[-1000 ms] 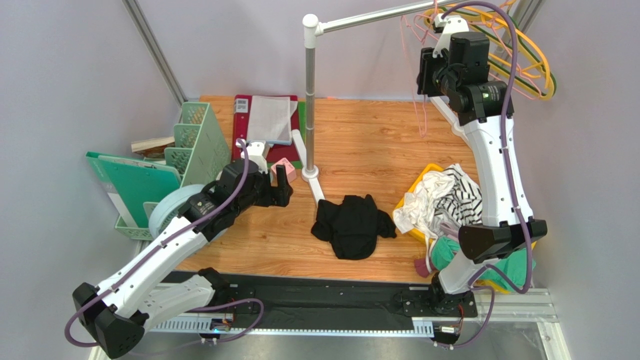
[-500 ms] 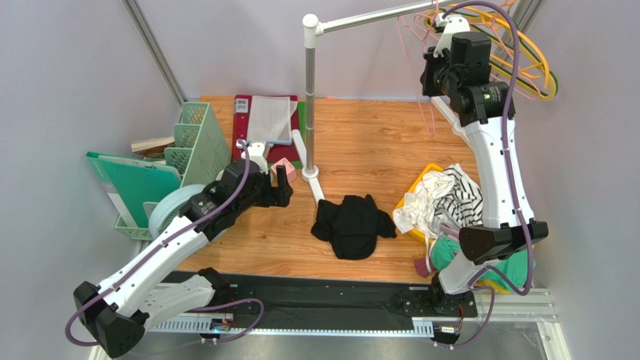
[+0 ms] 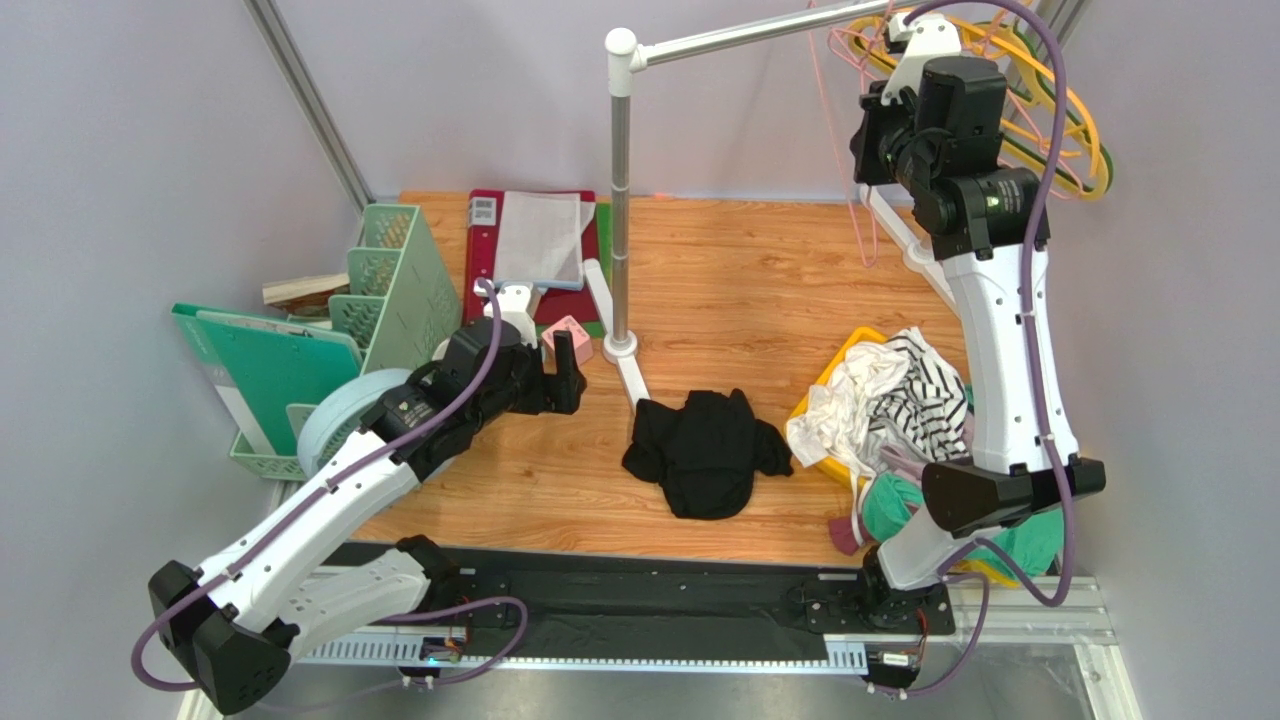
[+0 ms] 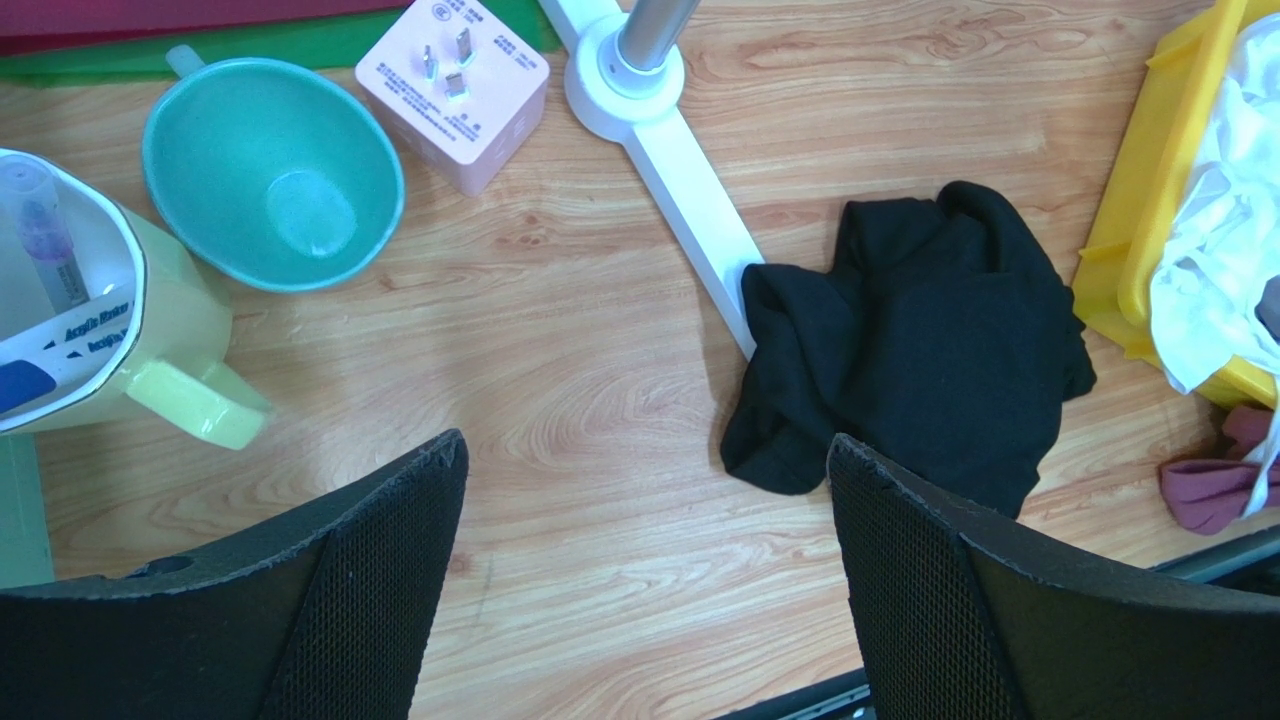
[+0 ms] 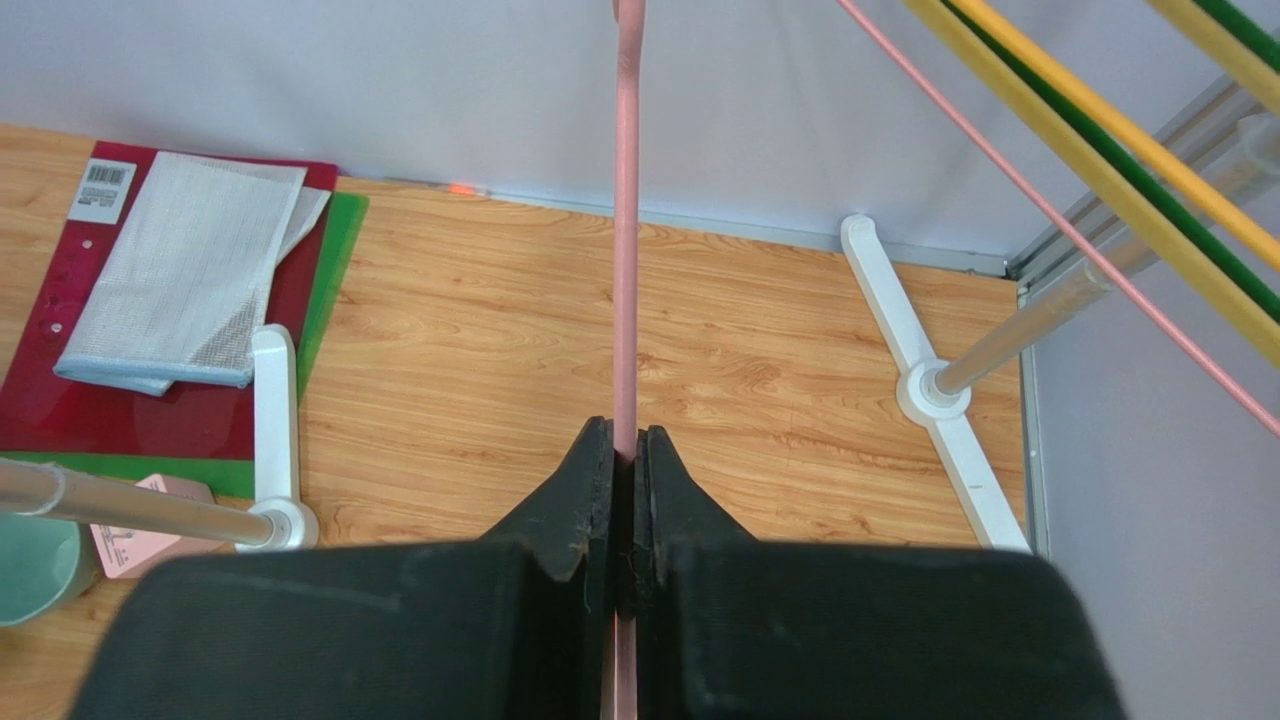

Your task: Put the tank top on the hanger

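The black tank top [image 3: 706, 450] lies crumpled on the wooden table at the foot of the rack stand; it also shows in the left wrist view [image 4: 917, 338]. My left gripper [image 3: 568, 368] is open and empty, hovering above the table left of the tank top, its jaws [image 4: 646, 450] wide apart. My right gripper [image 3: 869, 147] is raised high at the back right, by the rack's rail. It is shut on the thin pink wire of the hanger [image 5: 627, 225], which runs straight up from the jaws [image 5: 628, 438]. The pink wire hangs below the gripper in the top view [image 3: 861, 233].
Thick yellow and green hangers [image 3: 1059, 143] hang on the rail beside my right gripper. The rack pole [image 3: 618, 195] stands mid-table. A yellow bin [image 3: 851, 342] holds a striped garment [image 3: 902, 393]; a green garment [image 3: 902, 503] lies near it. A teal cup [image 4: 274, 173], pink plug [image 4: 451, 90] and green organiser [image 3: 394, 285] are left.
My right gripper has moved a little up, carrying the pink hanger wire with it. The left arm and the tank top have not moved.
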### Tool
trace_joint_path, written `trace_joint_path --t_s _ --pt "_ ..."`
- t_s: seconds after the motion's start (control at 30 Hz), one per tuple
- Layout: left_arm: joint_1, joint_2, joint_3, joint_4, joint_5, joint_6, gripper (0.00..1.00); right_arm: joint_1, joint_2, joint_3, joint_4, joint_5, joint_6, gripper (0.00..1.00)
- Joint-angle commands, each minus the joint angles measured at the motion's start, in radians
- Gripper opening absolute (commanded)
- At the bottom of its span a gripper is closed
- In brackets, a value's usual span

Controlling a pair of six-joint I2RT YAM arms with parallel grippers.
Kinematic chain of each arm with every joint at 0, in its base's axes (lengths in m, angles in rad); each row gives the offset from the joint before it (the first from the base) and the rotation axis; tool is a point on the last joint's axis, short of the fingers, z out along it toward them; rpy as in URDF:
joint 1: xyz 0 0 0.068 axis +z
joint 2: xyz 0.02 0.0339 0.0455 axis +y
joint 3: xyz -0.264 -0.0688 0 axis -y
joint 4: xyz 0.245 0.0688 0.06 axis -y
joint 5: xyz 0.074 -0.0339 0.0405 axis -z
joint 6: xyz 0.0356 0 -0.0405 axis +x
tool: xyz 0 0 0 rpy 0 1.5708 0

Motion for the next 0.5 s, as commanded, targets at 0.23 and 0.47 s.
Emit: trace_joint_path --t_s 0.23,0.47 --pt "-0.004 -0.005 -0.001 0.008 0.013 0.004 0.94 0.059 -0.200 -0.217 0.068 0.068 0.012 0.00" --pt "-0.004 0.006 0.011 -0.001 0.028 0.035 0.94 0.106 -0.307 -0.351 0.041 0.066 0.019 0.00"
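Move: The black tank top lies on the table about 22 cm back from the right hand, 16 cm to its left and some 42 cm below, for the pink hanger already in its fingers. The laundry basket is about 32 cm right of the tank top, level with it. The other hangers hang some 12 cm right of the hand, 6 ahead and a little higher. From the left hand the tank top is about 20 cm right, 5 back and 20 below. Keeping its pinch on the pink hanger, the right hand first lifts another 1.5 cm or so while starting to draw back, then pulls away from the rail and the other hangers, speeding up and curving down towards the tank top. It comes back about 6 cm in all and ends some 2 cm lower than it began, fingers shut and the wrist nearly unchanged. ##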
